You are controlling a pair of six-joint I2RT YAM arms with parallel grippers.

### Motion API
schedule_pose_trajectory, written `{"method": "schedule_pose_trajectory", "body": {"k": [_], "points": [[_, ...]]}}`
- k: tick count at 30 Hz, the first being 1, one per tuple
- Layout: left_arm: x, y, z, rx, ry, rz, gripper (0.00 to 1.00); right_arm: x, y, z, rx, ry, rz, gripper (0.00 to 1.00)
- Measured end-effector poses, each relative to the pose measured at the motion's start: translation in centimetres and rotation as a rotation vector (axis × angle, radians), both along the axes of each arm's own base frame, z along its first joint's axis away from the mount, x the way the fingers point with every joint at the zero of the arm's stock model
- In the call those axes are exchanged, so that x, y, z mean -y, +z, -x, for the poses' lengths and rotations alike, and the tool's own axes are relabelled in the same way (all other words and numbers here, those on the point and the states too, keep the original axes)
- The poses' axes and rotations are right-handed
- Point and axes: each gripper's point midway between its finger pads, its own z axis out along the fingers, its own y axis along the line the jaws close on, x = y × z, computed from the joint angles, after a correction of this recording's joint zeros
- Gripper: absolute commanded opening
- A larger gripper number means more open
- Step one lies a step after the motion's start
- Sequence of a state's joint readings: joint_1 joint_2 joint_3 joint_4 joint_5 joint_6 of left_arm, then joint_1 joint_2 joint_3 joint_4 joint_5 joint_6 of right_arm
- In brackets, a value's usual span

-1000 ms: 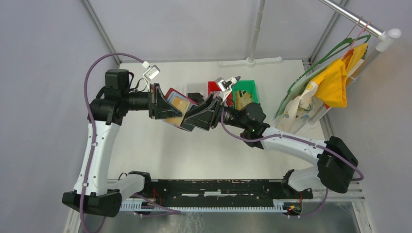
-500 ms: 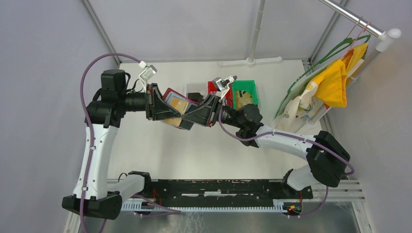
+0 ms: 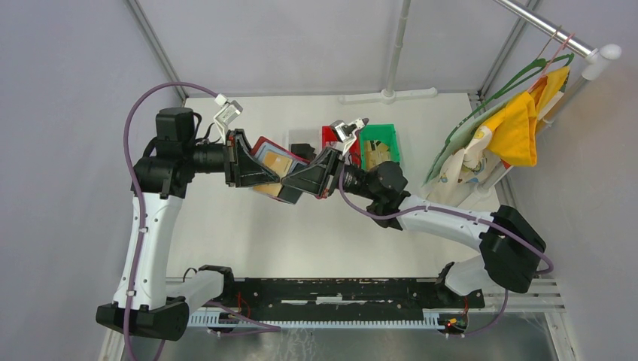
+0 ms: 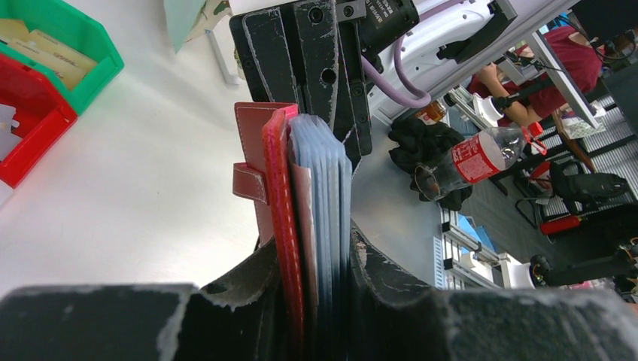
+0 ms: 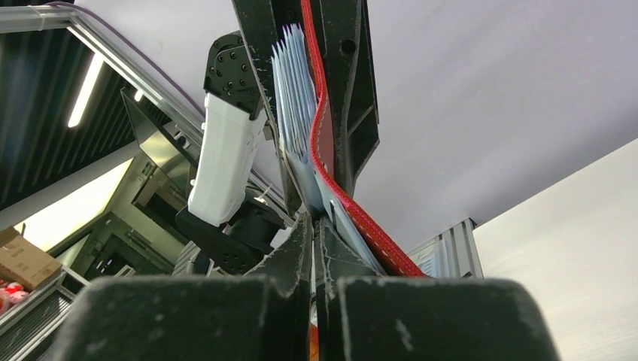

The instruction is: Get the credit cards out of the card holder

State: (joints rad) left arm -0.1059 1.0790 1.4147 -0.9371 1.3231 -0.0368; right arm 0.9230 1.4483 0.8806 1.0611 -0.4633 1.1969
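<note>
The card holder (image 3: 265,146) is a dark red wallet held above the table, with my left gripper (image 3: 259,171) shut on it. In the left wrist view its red cover (image 4: 280,188) and a stack of grey-blue sheets (image 4: 323,195) stand edge-on between the left gripper's (image 4: 312,263) jaws. A tan credit card (image 3: 277,162) shows inside the open holder. My right gripper (image 3: 292,188) meets the holder from the right. In the right wrist view this gripper (image 5: 312,226) is shut on the lower edge of a thin pale card coming down from the stack (image 5: 293,90), beside the red cover (image 5: 335,180).
A red bin (image 3: 331,135) and a green bin (image 3: 380,143) holding tan pieces stand behind the grippers, with a small black object (image 3: 301,150) beside them. A rack with yellow cloth (image 3: 519,124) stands at the right. A white post base (image 3: 387,94) sits at the back.
The right gripper's jaws have closed from wide apart to shut at the holder's edge. Both grippers shifted slightly left with the holder.
</note>
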Motion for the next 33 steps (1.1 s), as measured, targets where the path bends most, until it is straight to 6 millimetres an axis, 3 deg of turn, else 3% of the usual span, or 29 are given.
{"method": "schedule_pose_trajectory", "body": {"k": [18,21,33], "points": [[0.4,-0.1,-0.6,-0.038,-0.027,0.004,0.27,1.8,-0.9,-0.9,-0.013,-0.137,0.003,0.00],[0.4,0.1,-0.5,-0.030,-0.027,0.005,0.27,2.0,-0.8,-0.9,-0.007,-0.144,-0.001,0.20],[0.3,-0.1,-0.8,-0.022,0.000,-0.011,0.37,1.0,0.3,-1.2,0.008,-0.129,-0.018,0.25]]}}
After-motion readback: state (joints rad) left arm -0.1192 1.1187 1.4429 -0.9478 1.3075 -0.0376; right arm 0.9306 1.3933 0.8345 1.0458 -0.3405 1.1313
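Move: At the fingertips of the shut right hand is the edge of the gold credit card, whose middle lies about 3 cm to that hand's left and 3 cm ahead, near its height. The opened card holder's middle is about 2 cm ahead and 2 cm left. From the left hand, which grips the holder, the card's middle is roughly 2 cm ahead and 1 cm right. On the table far below, the red box stands some 25 cm ahead and 14 cm right of the right hand. Tugging right by about 2 cm, away from the left hand, the right hand keeps its fingers shut on the card's edge, dips 1 cm and turns roughly 10 degrees clockwise. Its fingers then open partway, staying astride the edge, while the hand eases about 1 cm back left and 1 cm up. The left hand keeps the card holder nearly in place, loosening slightly at the end. ##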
